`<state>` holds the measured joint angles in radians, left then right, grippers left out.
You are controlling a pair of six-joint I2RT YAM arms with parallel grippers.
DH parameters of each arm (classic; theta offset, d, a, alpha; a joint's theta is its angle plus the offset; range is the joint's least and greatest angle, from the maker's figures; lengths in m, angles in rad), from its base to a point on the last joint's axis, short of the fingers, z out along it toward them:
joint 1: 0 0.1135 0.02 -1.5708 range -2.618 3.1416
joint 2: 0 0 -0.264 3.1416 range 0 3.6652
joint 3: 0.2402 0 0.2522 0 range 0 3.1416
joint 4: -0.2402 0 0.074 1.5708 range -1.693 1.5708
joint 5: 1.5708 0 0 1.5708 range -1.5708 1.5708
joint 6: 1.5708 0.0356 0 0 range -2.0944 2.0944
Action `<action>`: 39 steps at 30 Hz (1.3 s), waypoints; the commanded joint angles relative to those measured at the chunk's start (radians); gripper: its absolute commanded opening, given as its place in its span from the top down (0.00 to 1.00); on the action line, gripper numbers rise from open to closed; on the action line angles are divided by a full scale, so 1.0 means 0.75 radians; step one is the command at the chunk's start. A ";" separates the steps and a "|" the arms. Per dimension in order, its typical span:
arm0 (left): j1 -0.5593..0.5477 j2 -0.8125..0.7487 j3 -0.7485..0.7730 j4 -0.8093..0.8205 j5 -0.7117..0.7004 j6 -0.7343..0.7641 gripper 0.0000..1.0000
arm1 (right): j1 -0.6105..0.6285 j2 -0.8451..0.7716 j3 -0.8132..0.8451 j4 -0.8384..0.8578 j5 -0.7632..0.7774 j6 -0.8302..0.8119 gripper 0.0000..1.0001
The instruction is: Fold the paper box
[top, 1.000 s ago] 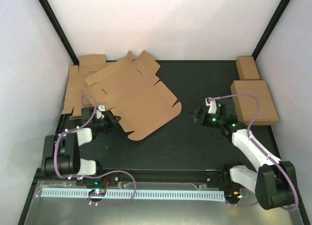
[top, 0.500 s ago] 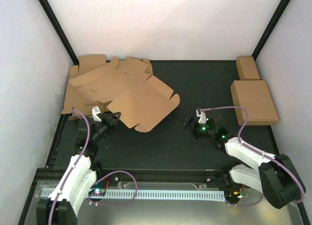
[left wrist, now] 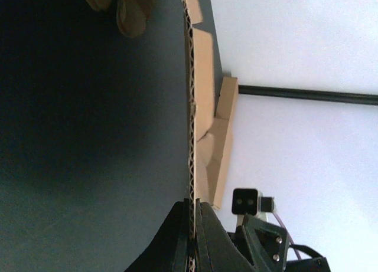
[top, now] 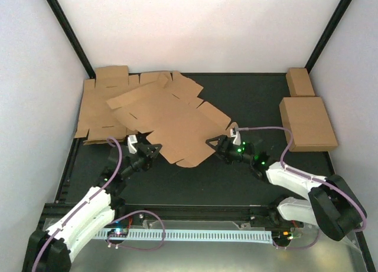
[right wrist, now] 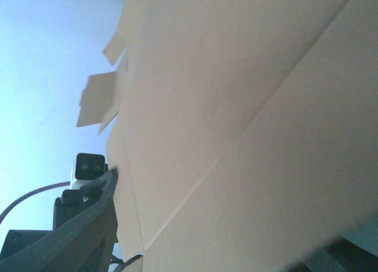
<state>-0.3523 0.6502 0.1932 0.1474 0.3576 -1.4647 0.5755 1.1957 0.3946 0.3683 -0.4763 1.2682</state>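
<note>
The paper box (top: 168,115) is a flat brown cardboard sheet with flaps, lying raised over the dark table left of centre. My left gripper (top: 155,149) is shut on its near left edge. In the left wrist view that edge (left wrist: 191,107) runs end-on between the closed fingers of the left gripper (left wrist: 193,216). My right gripper (top: 214,143) stands at the sheet's near right corner, jaws apart around the edge. The sheet (right wrist: 248,118) fills the right wrist view, with one dark finger (right wrist: 88,225) showing at the lower left.
More flat cardboard sheets (top: 94,110) lie stacked at the back left. A folded squarish box (top: 307,121) and a small oblong box (top: 300,81) sit at the right edge of the table. Black frame posts rise at both back corners.
Both arms have swung in toward the middle. The left gripper has carried the sheet rightward and nearer. The right gripper has reached the sheet's right corner, its jaws narrowing somewhat.
</note>
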 commanded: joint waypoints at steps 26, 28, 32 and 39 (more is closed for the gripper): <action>-0.212 0.015 0.471 -0.813 -0.659 0.400 0.01 | -0.025 -0.430 0.567 -1.371 0.653 -0.644 0.98; -0.168 0.051 0.501 -0.696 -0.587 0.643 0.01 | -0.025 -0.440 0.646 -1.438 0.690 -0.773 0.98; -0.053 0.206 0.646 -0.605 -0.381 1.054 0.01 | -0.025 -0.430 0.795 -1.555 0.725 -1.025 0.98; 0.085 0.493 0.819 -0.589 -0.342 1.347 0.01 | -0.025 -0.402 0.783 -1.593 0.661 -1.241 0.98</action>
<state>-0.3267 0.9569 0.7666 -0.3412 0.0547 -0.6537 0.5606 0.8875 0.9943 -0.7673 0.0170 0.4885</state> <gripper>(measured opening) 0.988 0.021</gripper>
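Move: The left fingers still pinch the near-left edge of the paper box, a flat sheet whose middle lies about 9 cm ahead, 6 cm right and some 5 cm lower. Its near-right edge is already between the right hand's open fingers, roughly 1 cm back of their middle. From the left hand, the spare sheets lie about 14 cm ahead, 18 cm left and 12 cm down; from the right hand, the brown carton lies around 7 cm ahead and 37 cm right, 9 cm lower. Right hand pinches the near-right edge, lifting 12 cm and swinging right; left lets go, then moves forward and up. ##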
